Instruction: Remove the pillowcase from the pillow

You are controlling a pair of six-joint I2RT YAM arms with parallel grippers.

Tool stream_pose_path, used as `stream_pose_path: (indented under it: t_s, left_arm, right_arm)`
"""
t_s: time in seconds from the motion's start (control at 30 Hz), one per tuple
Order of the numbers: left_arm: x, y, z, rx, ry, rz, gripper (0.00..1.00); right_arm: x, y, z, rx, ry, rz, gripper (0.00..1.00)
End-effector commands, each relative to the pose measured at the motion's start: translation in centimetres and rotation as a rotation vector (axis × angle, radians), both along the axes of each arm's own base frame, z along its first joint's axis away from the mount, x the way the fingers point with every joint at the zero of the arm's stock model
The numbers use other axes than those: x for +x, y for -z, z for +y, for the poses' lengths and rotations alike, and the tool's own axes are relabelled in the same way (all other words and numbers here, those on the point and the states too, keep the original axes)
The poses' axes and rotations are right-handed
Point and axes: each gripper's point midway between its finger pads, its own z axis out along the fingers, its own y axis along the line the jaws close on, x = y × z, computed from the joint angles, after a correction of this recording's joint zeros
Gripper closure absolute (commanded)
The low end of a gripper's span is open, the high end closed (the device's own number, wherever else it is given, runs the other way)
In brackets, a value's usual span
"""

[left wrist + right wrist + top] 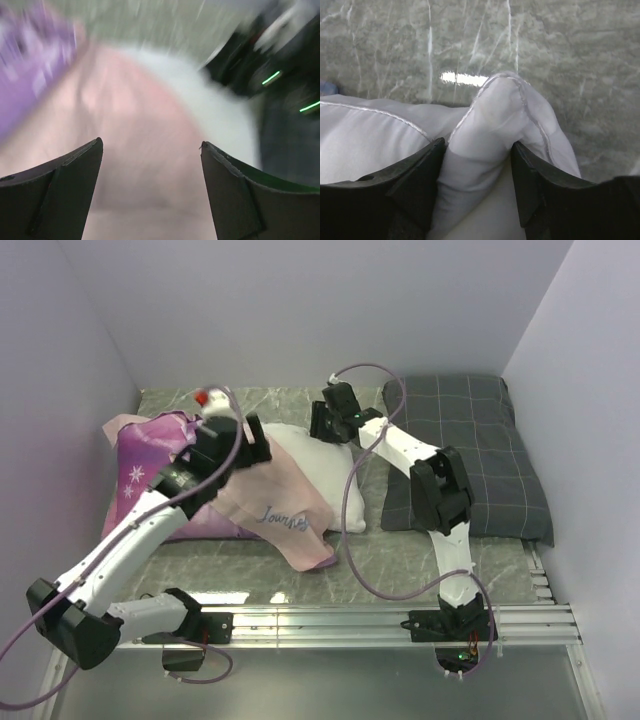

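The pillowcase lies at the left, purple with white stars, its pale pink inside turned out over the white pillow. The pillow's right part shows bare. My left gripper hovers over the pink fabric. In the blurred left wrist view the left gripper is open, with the pillowcase below and nothing between the fingers. My right gripper is at the pillow's far corner. In the right wrist view that gripper has the pillow's bunched corner between its fingers, touching both.
A dark grey checked pillow lies at the right, partly under my right arm. Grey marble tabletop shows in front of the pillows. A metal rail runs along the near edge. White walls close in on three sides.
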Motion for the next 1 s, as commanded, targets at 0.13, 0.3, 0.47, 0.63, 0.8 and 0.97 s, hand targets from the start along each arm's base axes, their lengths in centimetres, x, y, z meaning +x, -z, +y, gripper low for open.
stream_pose_path:
  t_s: [0.13,0.3,0.47,0.63,0.8,0.97]
  left_arm:
    - [-4.5,7.2,0.9,-0.027,-0.046,0.152,0.15]
    - [-5.8,10.0,2.3,0.065,-0.12,0.241,0.21]
    - [-5.0,10.2,2.3,0.095,-0.145,0.245,0.55]
    - [-3.7,9.4,2.2,0.145,-0.149,0.231,0.98]
    - [-2.5,7.6,2.3,0.173,-0.161,0.195,1.0]
    - [-2.0,7.5,0.4,0.163,-0.076,0.211,1.0]
  right_arm:
    - [-1.9,-8.8,-1.2,0.034,-0.032,-0.099,0.29]
    - [-2.7,-16.6,-3.5,0.07,0.011,-0.238,0.26]
    - [-6.6,-20.2,-5.1,0.114,-0.015,-0.293,0.21]
    - [-12.6,-15.3,-5.9,0.163,-0.097,-0.24,0.18]
    - [-16.3,-9.8,-3.9,0.25,-0.228,-0.165,0.15]
    - [-16.5,-7.7,-1.3,0.282,-0.295,-0.118,0.11]
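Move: Beneath the left hand, about 5 cm back, 2 cm to its left and 11 cm down, lies the raised pink inside of the pillowcase; its lettered flap is some 8 cm back, 9 cm right and 27 cm down. The right hand, now at the pillow's far corner, goes for the pillow's right side, roughly 18 cm back, 4 cm left and 2 cm lower, with that flap about 23 cm back, 10 cm left and 6 cm lower. Dropping about 11 cm and easing back, the left hand tips down some 15 degrees and shuts its open fingers on the pink cloth, then rises a little with them closed. Meanwhile the right fingers open wider and come free of the pillow's far corner; that hand rises about 20 cm, swings back some 17 cm and comes down over the pillow's right side, fingers spread. ##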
